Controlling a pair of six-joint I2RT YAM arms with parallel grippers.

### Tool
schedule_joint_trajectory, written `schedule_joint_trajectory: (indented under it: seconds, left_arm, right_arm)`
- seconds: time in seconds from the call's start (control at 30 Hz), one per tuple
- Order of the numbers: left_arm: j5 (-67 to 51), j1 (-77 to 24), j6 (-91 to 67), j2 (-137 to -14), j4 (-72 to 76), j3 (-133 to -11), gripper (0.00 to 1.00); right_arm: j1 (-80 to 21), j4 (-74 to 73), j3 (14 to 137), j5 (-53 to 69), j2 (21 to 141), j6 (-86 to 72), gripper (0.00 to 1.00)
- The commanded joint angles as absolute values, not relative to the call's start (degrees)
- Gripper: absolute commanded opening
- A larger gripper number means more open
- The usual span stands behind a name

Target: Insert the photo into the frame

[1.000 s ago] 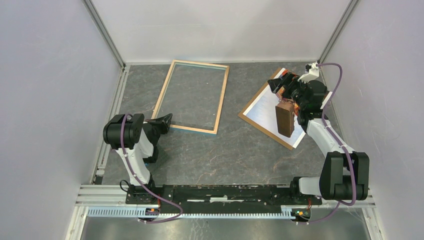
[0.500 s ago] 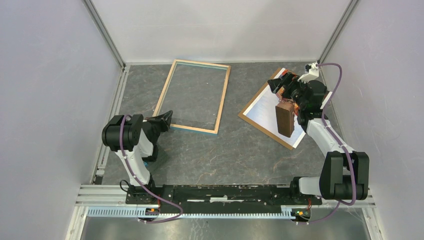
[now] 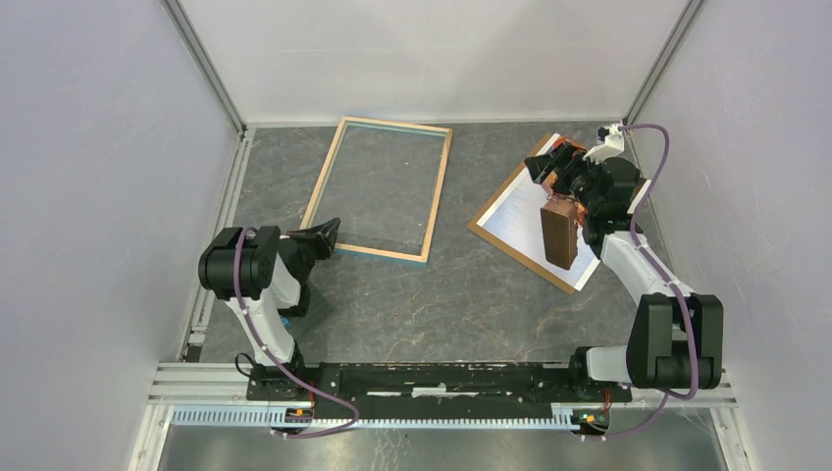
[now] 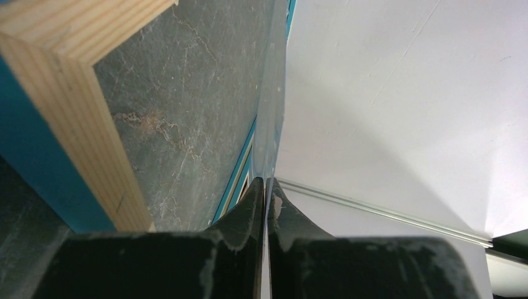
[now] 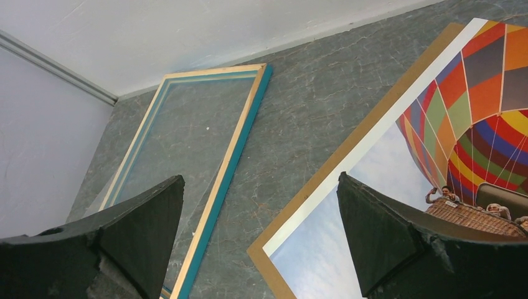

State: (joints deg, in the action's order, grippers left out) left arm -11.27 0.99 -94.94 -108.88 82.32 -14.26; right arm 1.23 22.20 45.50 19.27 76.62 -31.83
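Observation:
The frame lies back-up on the table at the far left, light wood on top with a blue edge. My left gripper is at its near left corner. In the left wrist view that gripper is shut on the thin edge of the frame's see-through sheet. The photo of a hot-air balloon lies face up on a brown backing board at the far right. My right gripper hovers over it, open and empty.
A brown basket is printed on the photo under my right arm. White walls close in the table on three sides. An aluminium rail runs along the table's left edge beside my left arm.
My left arm has risen slightly, and the frame's far right corner has shifted a little to the right. The right arm holds still.

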Motion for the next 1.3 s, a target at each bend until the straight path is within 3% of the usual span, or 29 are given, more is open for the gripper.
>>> schedule_joint_trajectory:
  seconds: [0.0, 0.43, 0.9, 1.13, 1.27]
  left_arm:
    - [-13.37, -0.62, -95.19, -105.41, 81.81, -15.44, 0.08]
    - [-15.4, -2.02, -98.2, -107.93, 81.68, -18.52, 0.1]
    - [-12.56, -2.77, -92.05, -106.87, 76.88, -21.62, 0.46]
    - [-9.39, -5.71, -89.13, -105.88, 69.96, -23.7, 0.53]
    - [-7.51, -6.66, -86.9, -104.75, 64.99, -24.67, 0.53]
  right_arm:
    - [0.97, 24.6, 45.53, 19.87, 76.95, -31.47, 0.98]
    - [0.98, 24.35, 45.62, 20.03, 77.17, -31.18, 0.98]
    - [0.93, 24.03, 45.7, 20.0, 77.62, -30.92, 0.98]
    - [0.96, 23.99, 45.7, 20.03, 77.78, -30.77, 0.98]
    - [0.96, 23.85, 45.71, 19.87, 77.7, -30.57, 0.98]
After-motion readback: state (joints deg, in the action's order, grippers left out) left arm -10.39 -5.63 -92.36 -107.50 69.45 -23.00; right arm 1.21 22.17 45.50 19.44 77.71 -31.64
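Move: Just inside the near-left corner of the frame, the left hand still pinches the clear sheet. The frame's middle lies about 9 cm ahead of this hand, 9 cm to its right and 3 cm lower. The frame's near-left corner is some 9 cm to the hand's left and 3 cm back; the photo sits about 47 cm to its right and 4 cm ahead. From the idle right hand, the frame's middle is roughly 33 cm left, 4 cm ahead and 20 cm below. Shifting the pinched sheet some 3 cm to the right with a slight rise, the left hand turns about 5 degrees clockwise and pauses. Then its fingers open to about half, ending the pinch, while it edges roughly 2 cm forward over the frame. It finishes by going further right, about 4.5 cm in all, and sinking back to its starting height. ##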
